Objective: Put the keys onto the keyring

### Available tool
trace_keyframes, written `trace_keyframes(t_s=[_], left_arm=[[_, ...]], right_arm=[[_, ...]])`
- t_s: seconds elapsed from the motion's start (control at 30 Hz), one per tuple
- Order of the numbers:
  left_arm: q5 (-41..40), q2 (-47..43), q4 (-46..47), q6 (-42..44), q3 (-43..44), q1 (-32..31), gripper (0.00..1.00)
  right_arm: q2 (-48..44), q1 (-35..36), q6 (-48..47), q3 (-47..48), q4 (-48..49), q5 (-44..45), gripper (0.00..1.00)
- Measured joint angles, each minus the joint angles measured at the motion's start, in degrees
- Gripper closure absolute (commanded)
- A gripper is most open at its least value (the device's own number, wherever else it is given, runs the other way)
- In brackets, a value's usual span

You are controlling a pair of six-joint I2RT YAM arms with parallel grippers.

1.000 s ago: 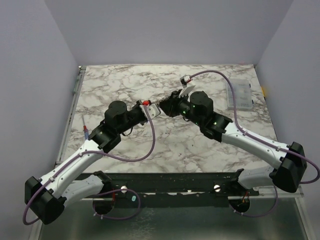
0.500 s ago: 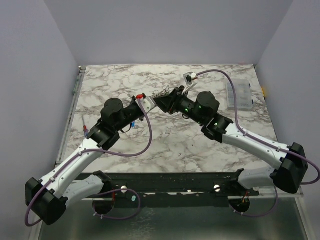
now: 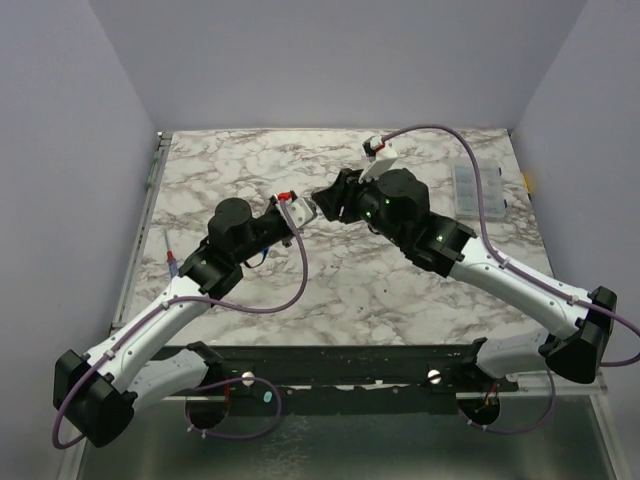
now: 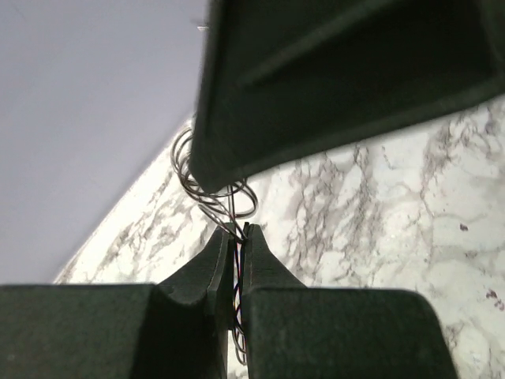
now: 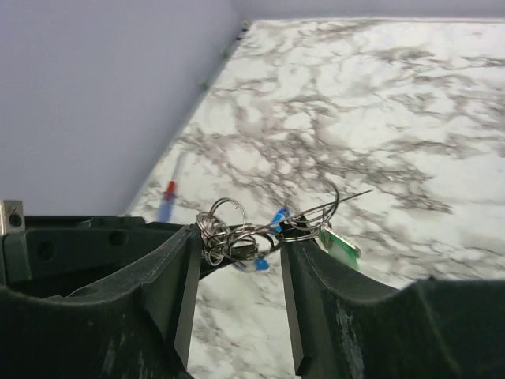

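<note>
Above the middle of the table my two grippers meet tip to tip. The left gripper (image 3: 303, 211) (image 4: 236, 230) is shut on the thin wire of the keyring (image 4: 207, 189). In the right wrist view the keyring (image 5: 316, 212) is a tangle of silvery loops carrying small rings, blue-headed keys (image 5: 278, 218) and a green-headed key (image 5: 341, 245). My right gripper (image 3: 322, 201) (image 5: 239, 246) is open, one finger on each side of the bundle. The wire passes over the tip of its right finger (image 5: 304, 260).
A thin screwdriver (image 3: 172, 262) (image 5: 168, 196) with a red-and-blue handle lies near the table's left edge. A clear plastic compartment box (image 3: 478, 190) sits at the back right. Purple cables loop from both wrists.
The right gripper's jaws have spread apart around the keyring bundle. The right gripper moved slightly up; the left stays clamped on the wire.
</note>
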Motion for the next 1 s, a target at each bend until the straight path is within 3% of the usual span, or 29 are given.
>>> trace_keyframes(t_s=[0.2, 0.4, 0.53, 0.77, 1.0], left_arm=[[1.0, -1.3, -4.2, 2.5, -2.8, -0.2, 1.00], [4.9, -2.1, -9.4, 5.0, -4.7, -0.5, 1.00], [9.0, -5.2, -12.1, 7.3, -5.7, -1.9, 1.00], [11.4, -4.3, -14.3, 9.0, -5.7, -2.9, 1.00], [13.5, -2.5, -16.0, 8.9, -5.7, -2.9, 1.00]], right_arm=[[2.8, 0.3, -1.6, 6.3, -16.0, 5.7, 0.48], [3.1, -0.7, -4.2, 7.6, -23.3, 10.6, 0.47], [3.3, -3.3, -7.8, 11.2, -25.8, 12.4, 0.33], [1.5, -3.4, -10.6, 17.3, -27.1, -3.3, 0.23], [4.4, -3.4, -11.0, 19.8, -31.7, -15.8, 0.23]])
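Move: Right at its half-open fingertips the right hand has the keyring: about 2 cm ahead, 1 cm to its left and 2 cm lower. The green key sits some 5 cm ahead of this hand, level sideways and 3 cm below. The loose blue key lies on the table roughly 5 cm ahead, 14 cm left and 30 cm down. From the left hand, which already pinches it, the keyring is about 2 cm ahead and 2 cm right. Parting from the keyring, the right hand swings about 7 cm right and dips, then sweeps back left and up while drawing back and dips again, its fingers opening from half to about three-quarters. Meanwhile the left hand keeps its pinch and carries the keyring down about 9 cm and back 7, turning some 20 degrees clockwise as it tilts. ##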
